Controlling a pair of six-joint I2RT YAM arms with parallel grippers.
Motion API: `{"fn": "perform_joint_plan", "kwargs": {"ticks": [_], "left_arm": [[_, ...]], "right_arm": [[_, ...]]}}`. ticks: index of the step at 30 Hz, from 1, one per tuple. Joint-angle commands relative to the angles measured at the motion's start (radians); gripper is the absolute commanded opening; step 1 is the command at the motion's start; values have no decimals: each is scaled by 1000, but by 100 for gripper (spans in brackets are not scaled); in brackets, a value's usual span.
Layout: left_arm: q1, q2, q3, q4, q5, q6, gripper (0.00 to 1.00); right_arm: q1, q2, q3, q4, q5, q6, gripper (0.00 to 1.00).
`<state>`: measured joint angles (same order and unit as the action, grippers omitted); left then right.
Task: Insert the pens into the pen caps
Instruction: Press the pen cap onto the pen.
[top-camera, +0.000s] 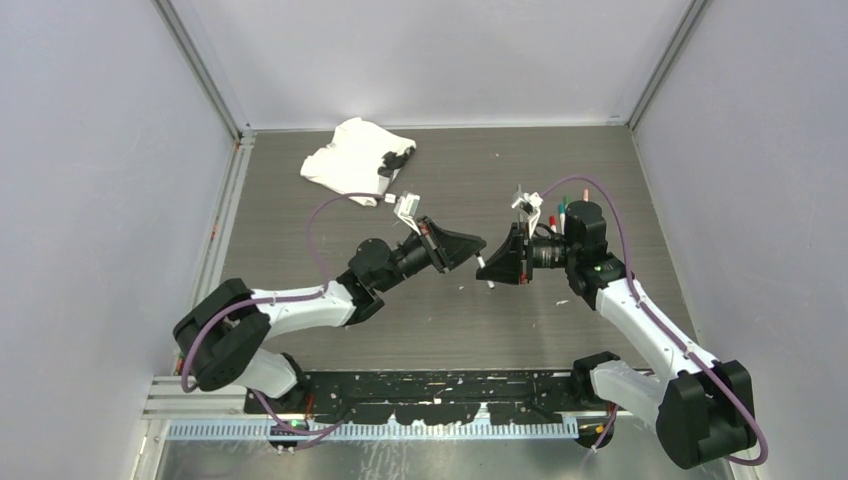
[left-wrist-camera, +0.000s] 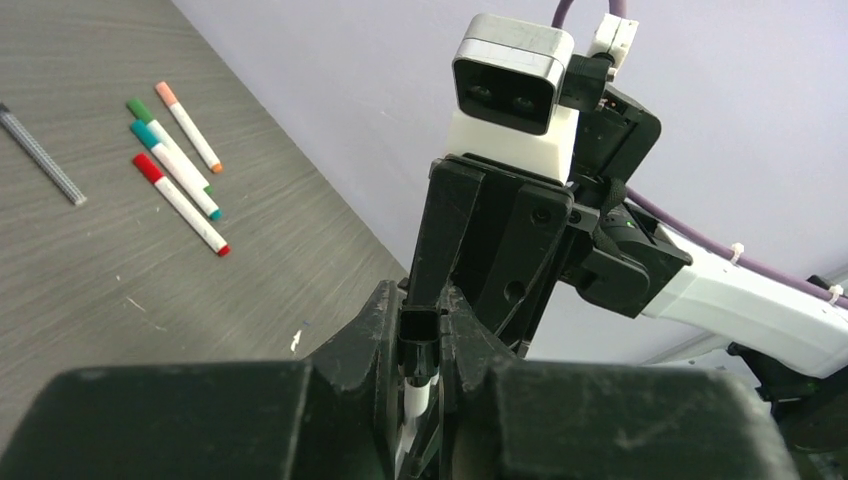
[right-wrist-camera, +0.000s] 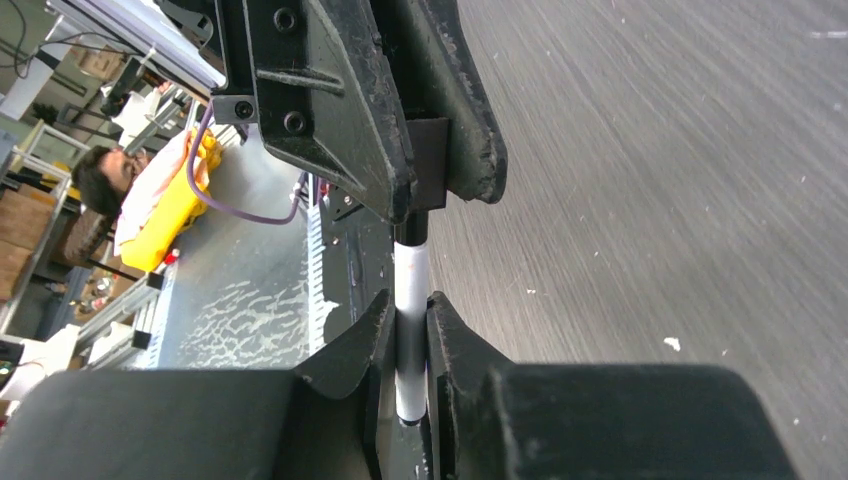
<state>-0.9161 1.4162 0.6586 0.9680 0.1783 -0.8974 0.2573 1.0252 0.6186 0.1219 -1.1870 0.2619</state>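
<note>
My left gripper (left-wrist-camera: 420, 315) is shut on a black pen cap (left-wrist-camera: 418, 335). My right gripper (right-wrist-camera: 408, 305) is shut on a white pen (right-wrist-camera: 410, 290) whose dark tip end runs into that cap (right-wrist-camera: 428, 165). The two grippers meet fingertip to fingertip above mid-table: left (top-camera: 476, 252), right (top-camera: 492, 268), with the pen's white end (top-camera: 490, 284) poking out below. Four white pens with orange (left-wrist-camera: 188, 125), green (left-wrist-camera: 165, 140), teal (left-wrist-camera: 175, 170) and red (left-wrist-camera: 180, 205) ends lie side by side on the table. A slim dark grey pen (left-wrist-camera: 40, 155) lies beside them.
A crumpled white cloth (top-camera: 350, 160) lies at the back left of the table. The lying pens show behind the right wrist (top-camera: 560, 213). Small white flecks dot the table (right-wrist-camera: 672, 343). Grey walls close in the back and sides.
</note>
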Motion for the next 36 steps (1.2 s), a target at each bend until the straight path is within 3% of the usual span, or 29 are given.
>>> {"fn": "perform_joint_plan", "kwargs": {"ticks": [1, 13, 19, 22, 25, 31, 36], "left_arm": [[-135, 79, -90, -17, 221, -129, 1], [-274, 165, -92, 6, 173, -102, 1], [-282, 131, -125, 56, 118, -66, 1], [-269, 51, -131, 15, 61, -26, 2], [-265, -56, -119, -65, 2, 42, 18], [-261, -278, -122, -253, -184, 167, 58], [-259, -464, -167, -372, -234, 287, 68]], "right_arm": [[-30, -25, 86, 93, 220, -86, 1], [-55, -5, 100, 14, 308, -155, 1], [-54, 0, 81, 56, 65, -168, 1], [-54, -2, 121, -121, -57, -330, 1], [-54, 7, 158, -327, -85, -512, 1], [-54, -1, 167, -409, -123, -598, 1], [-54, -6, 228, -648, -116, -823, 1]]}}
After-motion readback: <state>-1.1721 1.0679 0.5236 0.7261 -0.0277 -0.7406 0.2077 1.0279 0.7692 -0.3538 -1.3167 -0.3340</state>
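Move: My left hand grips the black pen cap at the top of the leaning pen. The pen's middle, in my right fingers, is about 3 cm back, 1 cm right and 4 cm below my left hand; the pen cap is about 4 cm ahead, 1 cm left and 4 cm above my right hand. On the table some 20 cm below my left hand, the red marker lies about 8 cm ahead and 23 cm right, the grey pen about 17 cm ahead and 13 cm right. Keeping the pen cap pinched, I press it down against the pen with my left hand, sinking about 5 cm while my right hand keeps the pen and sinks with it. Then I open my left fingers, let go of the pen cap and draw back some 8 cm, rising; my right hand comes back up to its starting height, swinging the pen's top backward. ##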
